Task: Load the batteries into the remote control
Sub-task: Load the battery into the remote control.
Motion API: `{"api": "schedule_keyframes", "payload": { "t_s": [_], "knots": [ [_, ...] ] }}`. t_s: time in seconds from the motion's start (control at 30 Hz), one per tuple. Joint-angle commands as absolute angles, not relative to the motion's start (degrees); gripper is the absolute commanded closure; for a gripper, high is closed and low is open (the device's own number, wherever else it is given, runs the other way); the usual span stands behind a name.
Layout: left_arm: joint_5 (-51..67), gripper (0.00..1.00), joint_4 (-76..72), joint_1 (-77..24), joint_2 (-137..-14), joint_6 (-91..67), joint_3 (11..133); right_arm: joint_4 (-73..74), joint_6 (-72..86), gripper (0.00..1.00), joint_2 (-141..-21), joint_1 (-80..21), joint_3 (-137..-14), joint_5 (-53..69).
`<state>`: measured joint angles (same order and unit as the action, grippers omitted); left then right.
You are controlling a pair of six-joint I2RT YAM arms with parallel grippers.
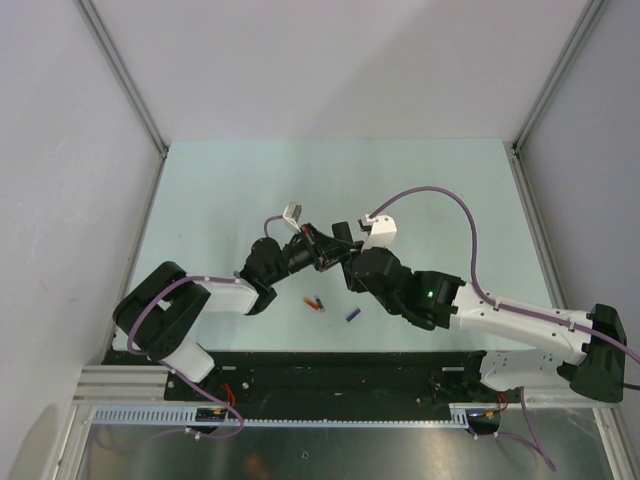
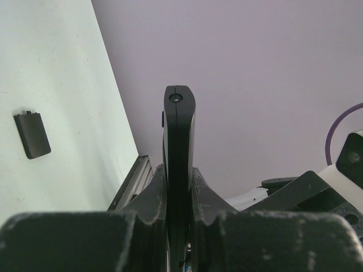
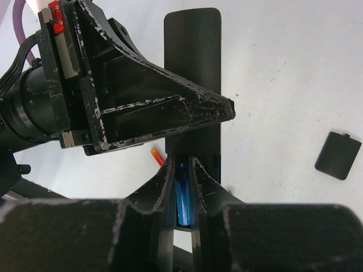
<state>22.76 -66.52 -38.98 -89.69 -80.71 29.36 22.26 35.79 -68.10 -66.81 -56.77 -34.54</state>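
Note:
The remote control (image 2: 179,130), a slim black bar, stands edge-on between the jaws of my left gripper (image 2: 179,170), which is shut on it above the table. From the right wrist view the remote (image 3: 193,56) runs away from the camera with its battery bay towards me. My right gripper (image 3: 182,164) is shut on a blue battery (image 3: 182,195), which lies lengthwise in or just over that bay. In the top view both grippers, left (image 1: 322,250) and right (image 1: 350,262), meet mid-table. A red-orange battery (image 1: 315,302) and another blue battery (image 1: 352,315) lie loose on the table.
The remote's black battery cover (image 3: 337,154) lies flat on the table, also in the left wrist view (image 2: 32,134). The orange battery's tip (image 3: 156,156) shows below the left gripper's body (image 3: 142,113). Grey walls with metal rails (image 1: 130,90) enclose the pale green table.

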Motion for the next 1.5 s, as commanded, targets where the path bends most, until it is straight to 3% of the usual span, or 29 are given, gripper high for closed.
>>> {"api": "schedule_keyframes", "payload": {
  "t_s": [0.0, 0.8, 1.47],
  "knots": [
    [18.1, 1.00, -76.6, -38.8, -84.6, -83.8, 32.2, 27.9, 39.0, 1.00, -69.9, -67.0, -56.9, -27.3],
    [16.8, 1.00, -78.8, -38.8, -86.1, -85.5, 29.1, 28.3, 41.0, 0.74, -69.8, -64.6, -61.7, -27.9],
    [17.1, 1.00, -80.2, -38.8, -87.3, -85.9, 28.5, 30.1, 40.2, 0.61, -68.6, -64.2, -64.6, -30.4]
  ]
}}
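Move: The right hand already has the blue battery in the remote's open compartment; the slot lies almost at its fingertips, perhaps 1 cm left and 1 cm below. From the left hand, which grips the remote farther out, the slot is about 4 cm back, 2 cm right and 1 cm below. On the table some 18 cm below the right hand lie the battery cover, about 5 cm ahead and 11 cm right, and the purple battery, roughly 6 cm back and 1 cm right. After holding its pinch on the blue battery at first, the right hand opens its fingers gradually to a modest gap and lets go of the battery in the slot, rising about 2 cm with a slight drift left and staying around the compartment. The left hand keeps its grip on the remote and carries it up by about 2 cm too, easing about 1 cm to the left and turning roughly 5 degrees, its right side dipping as it swings slightly counter-clockwise. ##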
